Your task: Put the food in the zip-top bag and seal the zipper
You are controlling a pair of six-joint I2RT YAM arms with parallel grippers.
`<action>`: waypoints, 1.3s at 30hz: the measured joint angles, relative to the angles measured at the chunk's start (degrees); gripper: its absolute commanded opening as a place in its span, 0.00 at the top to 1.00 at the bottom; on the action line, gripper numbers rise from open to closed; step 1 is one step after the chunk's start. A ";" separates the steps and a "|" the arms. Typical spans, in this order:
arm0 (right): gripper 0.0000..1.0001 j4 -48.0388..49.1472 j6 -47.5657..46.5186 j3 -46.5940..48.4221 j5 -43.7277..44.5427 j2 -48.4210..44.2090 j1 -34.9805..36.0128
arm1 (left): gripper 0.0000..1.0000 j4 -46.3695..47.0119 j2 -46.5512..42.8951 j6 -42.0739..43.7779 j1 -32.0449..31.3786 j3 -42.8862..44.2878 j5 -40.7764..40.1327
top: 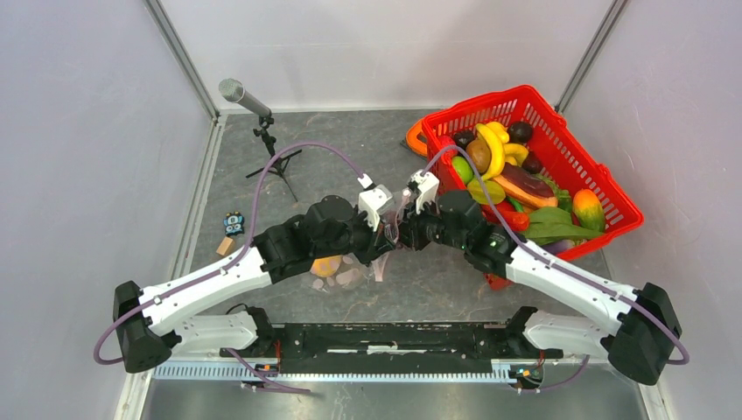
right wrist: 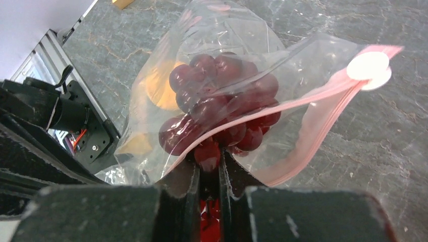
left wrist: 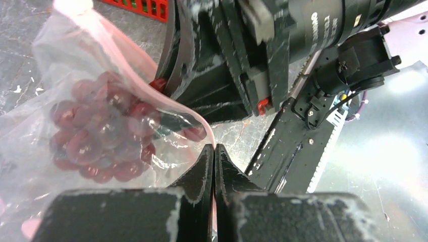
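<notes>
The clear zip-top bag lies between my two arms at the table's middle. Dark purple grapes sit at its mouth, partly inside, and an orange piece of food lies deeper in. My left gripper is shut on the pink zipper edge and holds it up. My right gripper is at the bag's mouth, its fingers closed narrowly on one grape of the bunch. The zipper runs to a white round slider. In the left wrist view the grapes show through the plastic.
A red mesh basket full of more toy food stands at the back right, with an orange ring beside it. A microphone on a small tripod stands at the back left. A small toy and a wooden block lie by the left wall.
</notes>
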 measured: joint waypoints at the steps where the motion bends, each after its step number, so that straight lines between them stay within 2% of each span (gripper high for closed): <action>1: 0.90 -0.72 0.70 0.28 -0.37 0.00 -0.81 | 0.98 -0.07 0.00 0.02 0.00 0.00 -0.52; 7: 0.92 -2.95 4.35 0.81 -1.18 -0.50 -4.98 | 0.98 -1.79 0.00 0.61 0.02 -0.07 -5.05; 12: 0.92 5.77 13.81 -4.76 -3.65 -2.10 -6.29 | 0.98 -0.04 -0.48 -0.07 0.00 -1.51 -6.95; 17: 0.85 8.94 18.75 -7.69 4.00 -2.80 -1.97 | 0.98 3.48 -0.63 -2.75 0.02 -2.62 -4.76; 20: 0.77 8.70 17.46 -5.84 7.50 -1.88 0.39 | 0.98 6.34 -0.63 -4.59 0.00 -2.62 -3.19; 23: 0.63 9.20 14.14 -3.39 11.21 0.57 2.89 | 0.98 8.57 -0.76 -6.60 0.00 -2.62 -3.52; 25: 0.45 9.31 11.85 -2.78 13.35 1.53 4.04 | 0.98 7.72 -1.55 -7.69 0.02 -2.69 -5.09; 29: 0.21 9.70 6.56 -2.78 15.41 1.29 4.44 | 0.98 6.62 -4.61 -9.07 -0.11 -2.99 -10.91; 35: 0.20 10.69 -0.42 -2.67 13.05 -6.25 5.55 | 0.98 5.46 -12.17 -10.99 -0.09 -4.61 -22.18; 39: 0.25 10.78 -1.90 -2.19 12.55 -10.82 5.64 | 0.98 4.55 -14.36 -11.65 -0.09 -4.72 -27.02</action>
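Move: The right hand still pinches the grapes by the stem in the bag's mouth, their bulk about 2 cm ahead of it, 3 cm to its left and 3 cm below. From this hand the orange in the bag's bottom lies some 14 cm to the left, 8 cm back and 11 cm down, and the rim's white tab about 6 cm straight ahead, roughly level. The left hand holds the near rim, the grapes about 6 cm ahead of it, straight on sideways and 5 cm below. The right hand works the grapes about in the bag's mouth, first a couple of centimetres forward and right, then back and leftward with its wrist turning clockwise, spreads its fingers wide to let go of them, and only then climbs some 8 cm clear, fingers tipping up. The left hand keeps its pinch on the rim throughout, shifting only a little at first, then as the right opens and leaves carries the rim left, up and forward, turning counter-clockwise some 30 degrees. ##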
